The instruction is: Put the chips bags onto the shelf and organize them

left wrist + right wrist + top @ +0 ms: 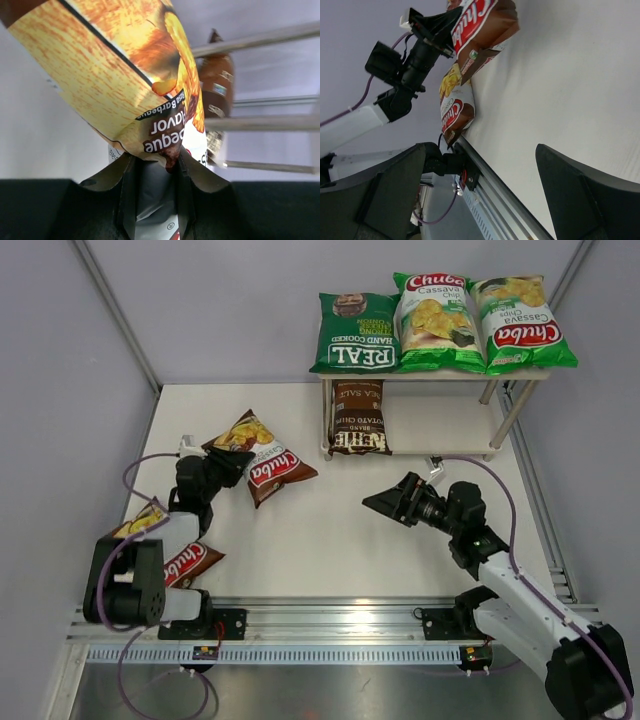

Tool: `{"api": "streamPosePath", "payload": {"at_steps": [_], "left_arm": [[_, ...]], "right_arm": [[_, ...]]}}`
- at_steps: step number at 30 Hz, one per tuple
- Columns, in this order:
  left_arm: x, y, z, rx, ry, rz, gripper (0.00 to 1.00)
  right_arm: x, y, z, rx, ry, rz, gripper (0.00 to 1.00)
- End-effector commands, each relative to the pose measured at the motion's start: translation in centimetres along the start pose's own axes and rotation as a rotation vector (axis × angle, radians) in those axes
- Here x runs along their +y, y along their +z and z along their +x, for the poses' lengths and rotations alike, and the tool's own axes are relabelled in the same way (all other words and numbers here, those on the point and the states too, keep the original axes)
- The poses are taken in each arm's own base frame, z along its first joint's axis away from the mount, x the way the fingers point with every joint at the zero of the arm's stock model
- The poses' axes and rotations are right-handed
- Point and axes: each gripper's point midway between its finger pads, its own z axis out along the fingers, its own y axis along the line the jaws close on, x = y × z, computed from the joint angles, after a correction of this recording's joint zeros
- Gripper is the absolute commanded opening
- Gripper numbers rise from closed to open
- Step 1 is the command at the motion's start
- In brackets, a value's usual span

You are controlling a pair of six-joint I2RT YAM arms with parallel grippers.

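Observation:
My left gripper (235, 462) is shut on a long side of a brown-red Chuba chips bag (265, 465), which fills the left wrist view (115, 75) above the left gripper (155, 160). A second brown-red Chuba bag (175, 555) lies partly under the left arm, also in the right wrist view (456, 107). The shelf (520, 375) stands at the back right. Its top board carries a dark green REAL bag (355, 335) and two light green Chuba bags (435, 310) (520, 322). A brown Kettle bag (358, 418) lies on the lower board. My right gripper (385, 502) hangs open over the table's middle.
An aluminium rail (320, 615) with both arm bases runs along the near edge. Grey walls and slanted frame posts (115, 315) close in the left and back. A metal track (545, 510) lines the table's right side. The shelf's silver legs (260, 37) show behind the held bag.

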Motion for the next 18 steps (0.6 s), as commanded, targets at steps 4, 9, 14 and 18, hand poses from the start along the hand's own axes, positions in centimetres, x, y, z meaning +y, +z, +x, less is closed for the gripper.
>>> {"api": "streamPosePath", "payload": {"at_steps": [4,9,14,18], "left_arm": [[-5.5,-7.3,-0.8,-0.183,-0.161,0.179,0.15],[-5.2,-12.0,-0.5,-0.295,-0.279,0.243,0.16],[-8.0,-15.6,-0.6,-0.319,-0.328,0.384,0.18],[-9.4,-16.5,0.2,-0.261,-0.337,0.442,0.18]], "right_arm": [[3.4,3.2,-0.2,-0.089,0.096,-0.166,0.99],[5.8,5.8,1.8,-0.179,0.089,-0.133,0.99],[9.0,8.0,2.1,-0.194,0.016,-0.184,0.99],[11.1,10.8,4.0,-0.09,-0.054,-0.262,0.99]]}}
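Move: The left hand already holds the loose barbecue Chuba bag in the air by its edge, the bag's middle about 4 cm to its right. It is bringing the bag towards the open right gripper, some 30 cm right, 16 cm back and 6 cm higher. The other Chuba bag lies about 19 cm left and 19 cm back, 11 cm down; the brown shelf bag 29 cm right and 12 cm ahead. From the right hand, the held bag is roughly 26 cm left, 15 cm ahead, 7 cm lower. Keeping its pinch on the bag's edge, the left hand draws back about 13 cm while rising some 10 cm, tipping its fingers up and rolling its left side down by roughly 20 degrees each, with a slight counter-clockwise turn. Meanwhile the right hand, fingers still wide open, sweeps about 13 cm to the left towards the bag's free end, dipping nearly 3 cm at first and then climbing again, and comes close without any touch to be seen. ##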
